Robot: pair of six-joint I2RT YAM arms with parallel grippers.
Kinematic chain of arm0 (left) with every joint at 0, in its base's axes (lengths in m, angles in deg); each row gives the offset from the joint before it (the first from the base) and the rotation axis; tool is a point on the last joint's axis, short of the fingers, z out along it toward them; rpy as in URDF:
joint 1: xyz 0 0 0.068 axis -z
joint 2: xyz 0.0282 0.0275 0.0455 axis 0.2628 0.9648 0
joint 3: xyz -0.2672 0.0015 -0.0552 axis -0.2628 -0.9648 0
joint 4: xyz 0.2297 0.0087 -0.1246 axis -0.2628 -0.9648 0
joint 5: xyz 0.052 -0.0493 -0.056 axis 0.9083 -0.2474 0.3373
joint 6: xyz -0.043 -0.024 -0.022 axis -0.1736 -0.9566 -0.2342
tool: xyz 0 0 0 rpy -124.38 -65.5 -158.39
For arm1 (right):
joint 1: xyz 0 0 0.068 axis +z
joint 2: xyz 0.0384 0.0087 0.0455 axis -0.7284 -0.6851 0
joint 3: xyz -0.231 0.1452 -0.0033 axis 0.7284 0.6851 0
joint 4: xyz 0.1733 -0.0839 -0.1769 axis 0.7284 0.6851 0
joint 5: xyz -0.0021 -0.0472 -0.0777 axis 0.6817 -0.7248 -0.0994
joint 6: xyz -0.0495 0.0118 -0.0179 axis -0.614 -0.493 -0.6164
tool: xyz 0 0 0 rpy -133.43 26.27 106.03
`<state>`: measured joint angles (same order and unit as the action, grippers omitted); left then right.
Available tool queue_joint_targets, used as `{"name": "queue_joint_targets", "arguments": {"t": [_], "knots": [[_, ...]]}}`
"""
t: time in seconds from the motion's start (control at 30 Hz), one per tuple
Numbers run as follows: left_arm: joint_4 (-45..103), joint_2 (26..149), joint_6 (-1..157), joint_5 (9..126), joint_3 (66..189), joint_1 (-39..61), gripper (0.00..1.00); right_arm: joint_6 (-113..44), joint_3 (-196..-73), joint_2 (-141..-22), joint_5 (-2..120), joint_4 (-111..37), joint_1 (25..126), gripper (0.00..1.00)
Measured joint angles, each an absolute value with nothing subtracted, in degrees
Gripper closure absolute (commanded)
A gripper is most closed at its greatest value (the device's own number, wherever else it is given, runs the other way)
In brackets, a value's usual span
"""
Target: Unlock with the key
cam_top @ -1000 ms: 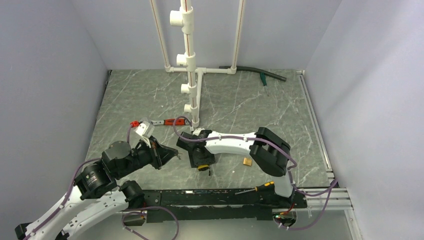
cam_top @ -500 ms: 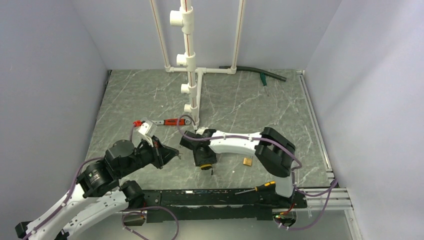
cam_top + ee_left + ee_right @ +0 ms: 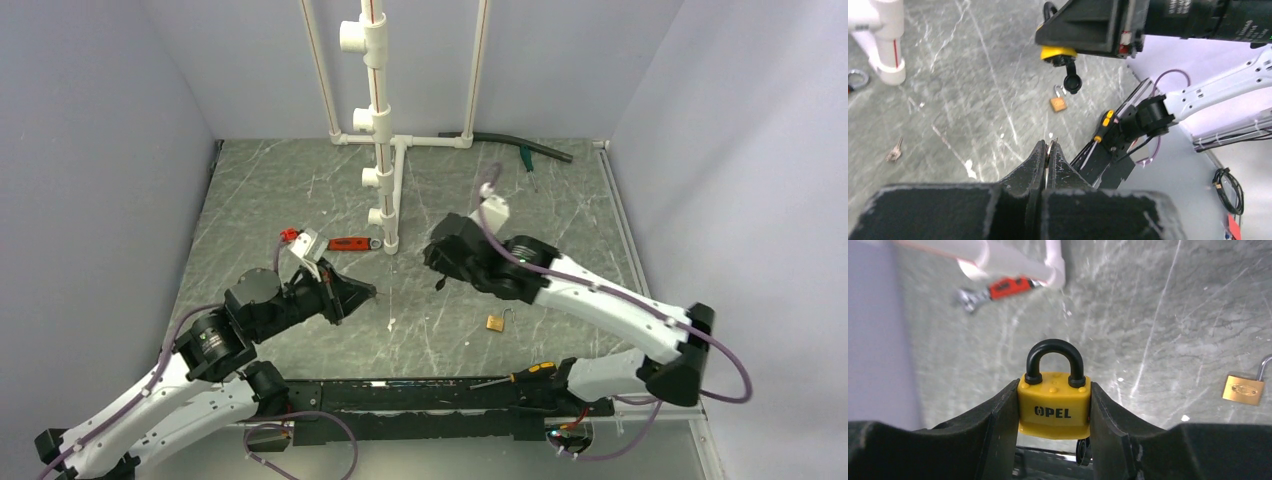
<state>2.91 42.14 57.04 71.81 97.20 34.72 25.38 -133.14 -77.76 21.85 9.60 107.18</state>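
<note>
The yellow padlock [image 3: 1054, 407], marked OPEL, with a black shackle, sits upright between the fingers of my right gripper [image 3: 1054, 386], which is shut on its body and holds it above the table. The left wrist view shows the padlock [image 3: 1058, 51] from the side, a black cap dangling under it. My left gripper [image 3: 1049, 147] is shut on the key [image 3: 1052, 145], a thin metal sliver seen edge-on at the fingertips. From above, the left gripper [image 3: 362, 292] points right toward the right gripper [image 3: 440, 268], a short gap apart.
A small brass padlock [image 3: 495, 322] with an open shackle lies front-centre. A black-and-yellow screwdriver [image 3: 518, 376] rests on the front rail. A white pipe frame [image 3: 385, 150] stands mid-table, a red wrench [image 3: 350, 243] at its foot. Another small metal key [image 3: 894, 151] lies on the table.
My right gripper closed on the yellow padlock, lifted it off the table and swung back to the right. My left gripper crept right and forward, still shut.
</note>
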Motion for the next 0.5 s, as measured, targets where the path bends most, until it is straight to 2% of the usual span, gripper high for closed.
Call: {"name": "queue_joint_targets", "arguments": {"t": [0.27, 0.5], "knots": [[19.98, 47.69, 57.09, 71.26, 95.87, 34.72, 1.0, 40.48, -132.94, -65.48, 17.15, 10.65, 101.98, 1.0], [32.54, 54.62, 57.33, 70.01, 95.72, 34.72, 1.0, 43.78, -131.91, -61.7, 18.53, 7.83, 99.59, 1.0]]}}
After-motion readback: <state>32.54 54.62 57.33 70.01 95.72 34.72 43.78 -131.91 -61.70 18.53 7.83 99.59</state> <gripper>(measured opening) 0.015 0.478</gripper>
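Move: The yellow padlock, held in the right fingers, is about 7 cm ahead of the left hand, 10 cm to its right and roughly 2 cm lower. Loose keys lie on the table some 9 cm ahead, 5 cm left and 24 cm below that hand; the white pipe's foot is about 17 cm ahead, 1 cm right, also at table level. From the right hand, the held key is 7 cm back, 10 cm left, slightly higher; the brass padlock is 6 cm back, 13 cm right, 22 cm down. The yellow padlock, still gripped, is carried up about 10 cm and some 6 cm to the right by the right hand, which rolls its left side up nearly 30 degrees and turns clockwise about 20, easing off late. The left hand keeps its key pinched and follows up, right and forward, around 5 cm each, tipping its fingers up to about level. ##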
